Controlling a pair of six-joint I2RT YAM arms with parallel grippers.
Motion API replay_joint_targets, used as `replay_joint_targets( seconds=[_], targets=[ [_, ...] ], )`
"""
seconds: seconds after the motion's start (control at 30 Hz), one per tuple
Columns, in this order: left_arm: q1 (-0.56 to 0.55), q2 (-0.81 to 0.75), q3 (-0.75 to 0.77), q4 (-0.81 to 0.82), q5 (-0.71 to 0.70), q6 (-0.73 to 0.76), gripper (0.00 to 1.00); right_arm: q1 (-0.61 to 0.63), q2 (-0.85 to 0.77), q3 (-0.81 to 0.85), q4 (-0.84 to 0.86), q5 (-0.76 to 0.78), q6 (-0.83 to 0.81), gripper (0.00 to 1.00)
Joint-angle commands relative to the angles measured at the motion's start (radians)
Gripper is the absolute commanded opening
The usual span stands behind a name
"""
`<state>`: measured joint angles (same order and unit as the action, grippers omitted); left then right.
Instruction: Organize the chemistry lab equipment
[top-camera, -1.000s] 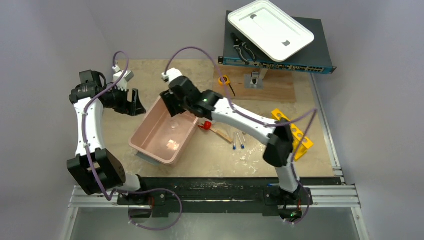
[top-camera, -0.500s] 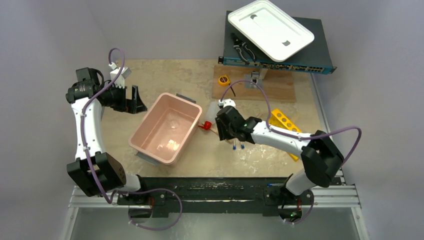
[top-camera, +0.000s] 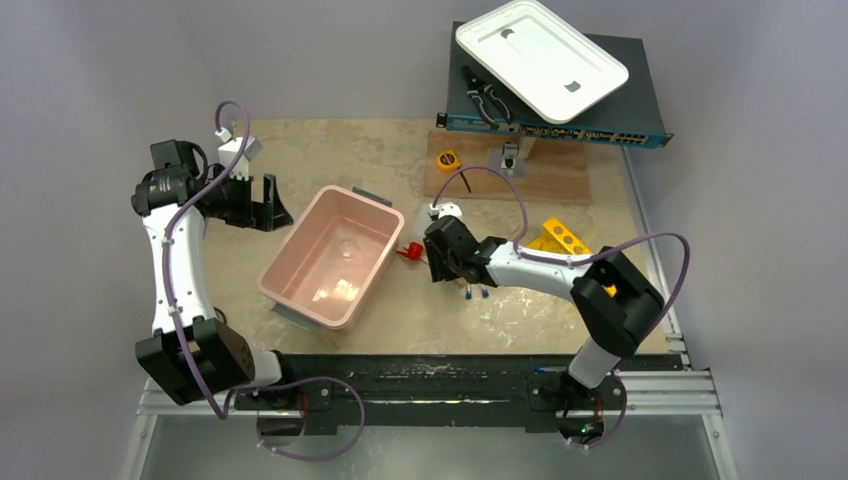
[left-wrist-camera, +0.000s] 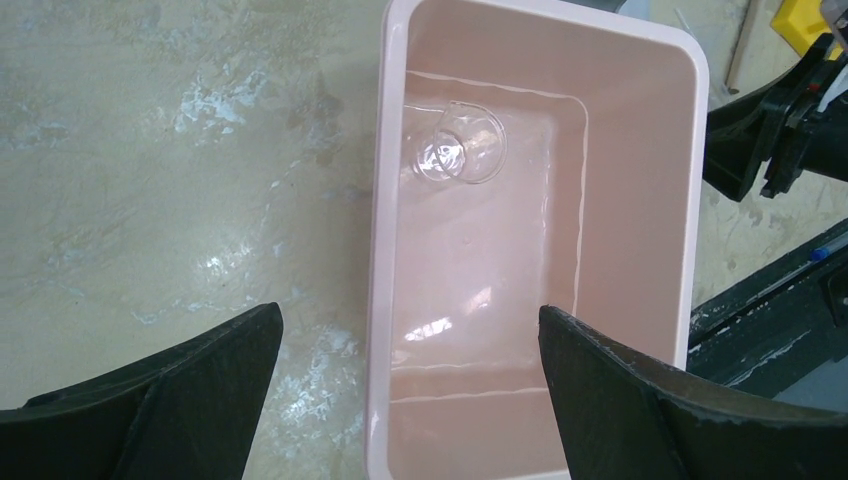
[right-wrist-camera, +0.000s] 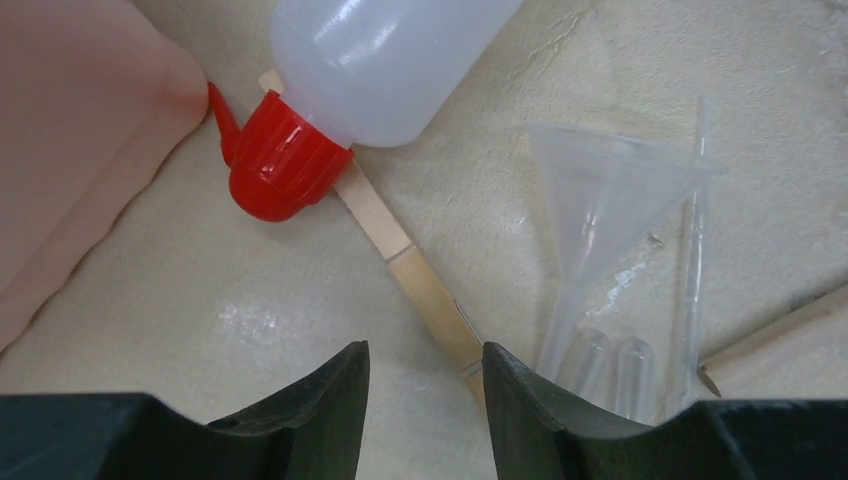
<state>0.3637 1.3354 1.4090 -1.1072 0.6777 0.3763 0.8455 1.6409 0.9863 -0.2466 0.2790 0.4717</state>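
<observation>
The translucent-white squeeze bottle with its red nozzle lies beside the pink tub. A slim wooden stick runs under the nozzle. Thin clear tubes with blue tips lie next to a clear funnel. My right gripper is low over the stick, open with a narrow gap and empty. The yellow holed rack is partly hidden behind the right arm. My left gripper is wide open and empty, left of the tub.
A small clear glass vessel lies in the tub. A yellow tape measure sits on a wooden board. At the back a black box carries black-handled pliers and a white tray.
My right arm has swung from over the tub's far end to the right and down, now low over the stick by the bottle. The left arm has barely moved.
</observation>
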Motion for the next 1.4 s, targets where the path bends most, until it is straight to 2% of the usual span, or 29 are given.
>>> replay_joint_targets(
  seconds=[0.0, 0.3, 0.53, 0.67, 0.93, 1.07, 1.13, 1.23, 1.37],
  targets=[
    [0.002, -0.017, 0.000, 0.027, -0.023, -0.006, 1.00, -0.008, 0.063, 0.044, 0.066, 0.029, -0.030, 0.44],
    [0.003, -0.004, -0.001, 0.016, -0.054, 0.007, 1.00, -0.008, 0.102, 0.014, 0.087, 0.024, -0.023, 0.29],
    [0.003, 0.007, 0.004, 0.012, -0.045, 0.004, 1.00, 0.028, 0.041, -0.052, 0.086, -0.020, 0.004, 0.05],
    [0.002, 0.008, 0.007, 0.016, -0.043, 0.001, 1.00, 0.088, -0.011, -0.067, 0.032, -0.053, 0.009, 0.00],
    [0.002, 0.017, 0.008, 0.016, -0.043, -0.005, 1.00, 0.117, -0.264, -0.083, -0.060, -0.169, 0.008, 0.00],
    [0.003, 0.013, 0.011, 0.018, -0.046, -0.008, 1.00, 0.117, -0.396, 0.043, -0.104, -0.242, -0.020, 0.00],
    [0.003, 0.012, 0.013, 0.017, -0.048, -0.008, 1.00, 0.117, -0.410, 0.140, -0.122, -0.252, -0.017, 0.00],
    [0.003, 0.013, 0.013, 0.018, -0.049, -0.012, 1.00, 0.118, -0.327, 0.327, -0.157, -0.267, 0.003, 0.00],
    [0.001, 0.012, 0.011, 0.013, -0.052, -0.014, 1.00, 0.139, -0.117, 0.573, -0.216, -0.226, 0.102, 0.00]
  ],
)
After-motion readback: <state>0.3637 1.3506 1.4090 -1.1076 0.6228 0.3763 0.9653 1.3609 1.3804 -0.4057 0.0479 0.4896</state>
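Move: From the right hand, the middle of the wooden stick lies about 2 cm ahead, 2 cm left and 4 cm below, its far-left end under the squeeze bottle, itself some 9 cm ahead and 5 left. The funnel is about 6 cm ahead and 2 right; the blue-capped tubes lie level with the hand, 5 cm right. The pink bin's middle is some 20 cm left, 2 ahead. From the left hand, the stick is roughly 28 cm right, 1 ahead and 22 below. Straight down about 3.5 cm goes the right hand, and its half-open fingers pinch the wooden stick nearer its near-right end. It then draws the stick back low over the table, away from the squeeze bottle, before rising steeply some 28 cm, drifting left late in the rise, its left side tilting up about 30 degrees and turning somewhat counter-clockwise. ##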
